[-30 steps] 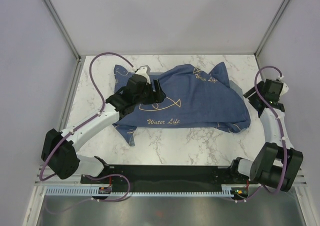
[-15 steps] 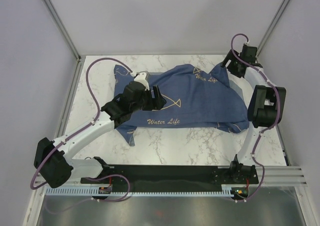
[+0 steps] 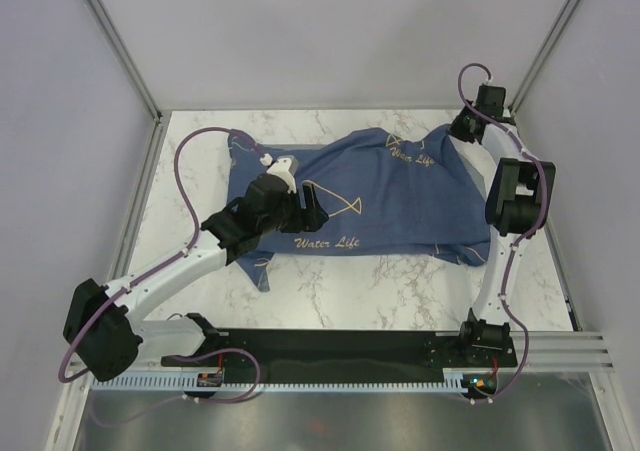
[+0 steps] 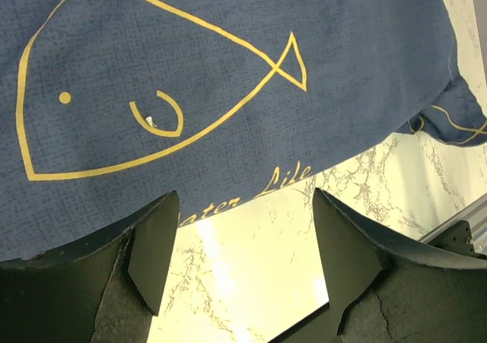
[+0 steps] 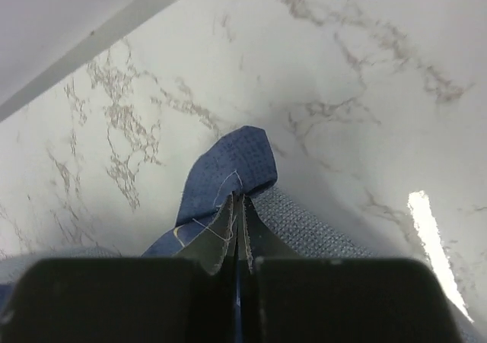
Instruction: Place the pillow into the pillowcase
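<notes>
The denim-blue pillowcase (image 3: 390,206) with yellow fish outlines lies bulging across the middle of the marble table. The pillow is hidden from every view. My left gripper (image 3: 312,197) hovers open over the pillowcase's near-left part. In the left wrist view the left gripper (image 4: 243,210) has nothing in it, with the pillowcase (image 4: 228,69) and its "Water Life" lettering just beyond the fingertips. My right gripper (image 3: 457,128) is at the far right corner of the cloth. In the right wrist view the right gripper (image 5: 237,200) is shut on that pillowcase corner (image 5: 240,157).
The marble table (image 3: 400,296) is walled by grey panels at the left, back and right, with metal posts at the far corners. A black rail (image 3: 330,346) carrying both arm bases runs along the near edge. The right arm stands tall along the right side.
The right arm swung from beside the cloth's right end up to the far right corner and shut on the pillowcase there. The left gripper shifted slightly nearer, still open.
</notes>
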`<state>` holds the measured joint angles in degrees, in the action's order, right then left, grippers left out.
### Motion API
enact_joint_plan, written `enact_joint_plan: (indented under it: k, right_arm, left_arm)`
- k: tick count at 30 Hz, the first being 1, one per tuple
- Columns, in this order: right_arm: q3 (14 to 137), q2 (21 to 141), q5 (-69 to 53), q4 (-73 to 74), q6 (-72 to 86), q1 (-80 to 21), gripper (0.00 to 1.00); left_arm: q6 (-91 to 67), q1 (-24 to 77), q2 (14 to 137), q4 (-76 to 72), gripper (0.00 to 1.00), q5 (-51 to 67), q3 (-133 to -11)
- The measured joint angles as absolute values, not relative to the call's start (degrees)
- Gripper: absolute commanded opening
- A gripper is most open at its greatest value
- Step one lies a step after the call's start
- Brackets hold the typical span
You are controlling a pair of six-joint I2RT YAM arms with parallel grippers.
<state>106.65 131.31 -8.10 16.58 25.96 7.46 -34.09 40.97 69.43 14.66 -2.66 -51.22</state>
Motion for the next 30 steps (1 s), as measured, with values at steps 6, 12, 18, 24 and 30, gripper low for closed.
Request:
enact_joint_plan:
  k: [6,12,18,24,30]
  right_arm:
    - [117.43,135.87,-7.05,16.71,28.91,11.86,0.0]
    - [127.7,141.29,-7.07,18.15,31.38,15.81,0.64]
    - [125.99,138.85,-4.49,20.18,31.66,17.82,0.98]
    - [105.91,118.58,-6.87,20.32,30.37,16.78,0.98]
    - [79.55,85.95,-19.73,13.37,29.43,11.77,0.98]
  left_arm:
    - [-34.09,40.97,68.23,14.63,0.79,-2.39,-51.18]
    - [-34.06,40.97,66.65,14.85,0.81,-3.46,-51.13]
    - [-34.11,38.81,63.09,16.69,0.87,-5.93,-50.5]
    - [-34.5,32.34,55.88,19.2,0.95,-7.03,-49.36]
    - [-34.7,32.1,40.03,22.72,1.0,-9.47,-46.92]
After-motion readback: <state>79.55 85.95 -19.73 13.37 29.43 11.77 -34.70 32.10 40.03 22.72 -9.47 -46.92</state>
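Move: My right fingers are shut on the pillowcase's far-right corner. The upper "Water Life" lettering lies about 13 cm to their left and 5 cm back; the pillowcase's near-right corner is some 35 cm back, roughly level sideways, a little lower. From my empty left hand the held corner is about 34 cm ahead, 39 cm right and 12 cm down; the fish print is some 12 cm ahead, straight out and 13 cm below. Still pinching the far-right corner, my right hand drags it rightward, about 12 cm of hand travel, with a little forward and up. Then I open wide, let go, and swing back, up and left, climbing some 17 cm and tipping the fingers up. My empty left hand lifts about 10 cm and swings as far left, away from the corner, opening a bit more and turning counter-clockwise. ##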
